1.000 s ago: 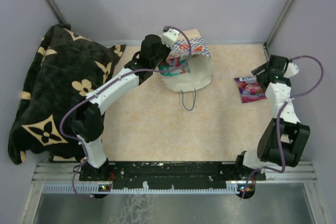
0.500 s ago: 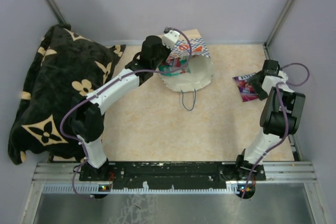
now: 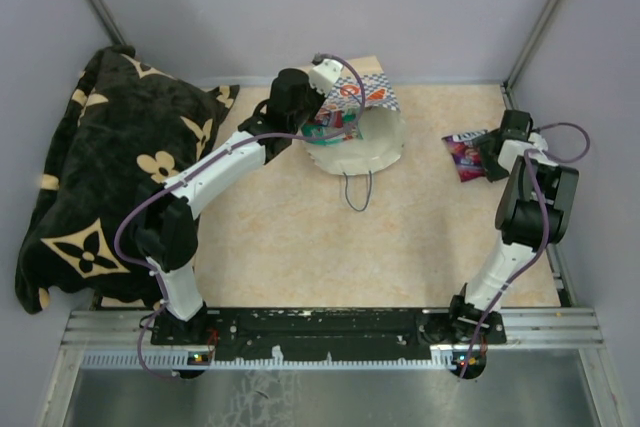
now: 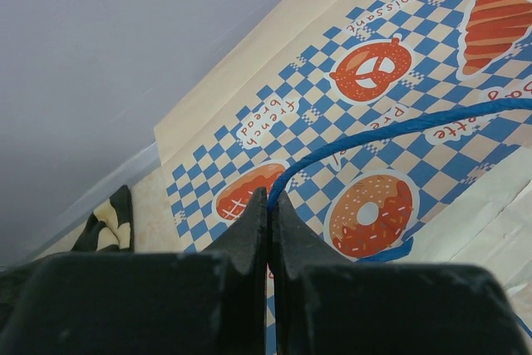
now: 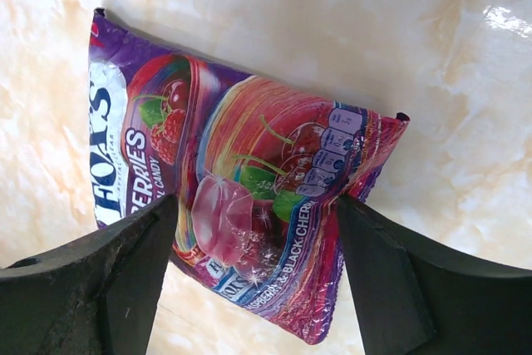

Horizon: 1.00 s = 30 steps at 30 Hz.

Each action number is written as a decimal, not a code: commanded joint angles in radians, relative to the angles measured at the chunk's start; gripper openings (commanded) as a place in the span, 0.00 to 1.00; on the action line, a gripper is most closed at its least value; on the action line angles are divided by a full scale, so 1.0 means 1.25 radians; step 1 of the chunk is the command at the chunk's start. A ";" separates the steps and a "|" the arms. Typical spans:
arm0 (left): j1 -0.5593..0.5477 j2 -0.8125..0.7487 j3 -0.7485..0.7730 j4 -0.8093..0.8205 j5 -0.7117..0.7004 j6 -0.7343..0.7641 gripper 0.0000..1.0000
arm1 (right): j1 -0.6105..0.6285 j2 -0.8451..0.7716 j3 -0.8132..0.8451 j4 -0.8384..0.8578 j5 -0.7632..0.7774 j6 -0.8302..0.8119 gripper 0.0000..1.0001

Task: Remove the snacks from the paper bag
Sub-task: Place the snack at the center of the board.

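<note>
The paper bag [image 3: 372, 137] lies on its side at the back middle of the table, mouth toward me. Colourful snacks [image 3: 330, 128] show inside its left edge. My left gripper [image 3: 337, 96] sits at the bag's upper rim. In the left wrist view the left gripper [image 4: 271, 208] is shut on the bag's blue string handle [image 4: 374, 127], above the checkered paper bag [image 4: 366, 64]. A purple-pink snack packet [image 3: 463, 155] lies on the table at the right. My right gripper [image 3: 489, 155] hangs over it. The right gripper [image 5: 253, 239] is open, with the snack packet [image 5: 241, 197] between its fingers.
A black floral blanket [image 3: 110, 167] is heaped at the left side of the table. The bag's second blue handle [image 3: 358, 192] trails onto the table toward me. Grey walls close in the back and right, near the right arm.
The right arm has folded its elbow up and swung its wrist down over the purple packet, which now lies slightly farther back. The left arm and the bag have stayed put.
</note>
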 commanded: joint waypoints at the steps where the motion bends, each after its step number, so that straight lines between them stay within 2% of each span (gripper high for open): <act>1: 0.000 -0.012 0.003 -0.016 -0.017 0.012 0.00 | 0.010 0.061 0.007 -0.001 -0.024 0.086 0.77; 9: 0.000 -0.014 0.013 -0.028 -0.024 0.020 0.00 | 0.043 0.063 0.078 -0.011 -0.020 0.107 0.77; 17: 0.000 -0.033 -0.004 -0.024 -0.004 0.011 0.00 | 0.078 -0.121 0.059 -0.014 -0.017 0.049 0.94; 25: 0.000 -0.055 -0.023 -0.007 0.012 0.016 0.00 | 0.138 -0.298 -0.055 -0.016 -0.018 -0.066 0.99; 30: 0.000 -0.063 -0.025 -0.002 0.038 0.005 0.00 | 0.188 -0.399 -0.224 0.086 -0.088 -0.127 0.99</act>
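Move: My right hand's parted fingers are down at the snack packet; its middle is about 1 cm ahead, 1 cm to the left and a centimetre below. The paper bag lies on its side some 33 cm to the left and 9 cm farther out, with the snacks in its mouth about 38 cm left and 8 cm ahead of this hand. From my left hand the packet is roughly 42 cm to the right, 9 cm back and 24 cm lower. I keep my open right fingers down at the packet and push it about 3 cm forward, then nudge it left. Then I spread the fingers fully and come free, rising some 13 cm while swinging left and drawing back towards the paper bag, wrist tipping up and turning counter-clockwise about 15 degrees. My left hand keeps hold of the bag's blue handle. ##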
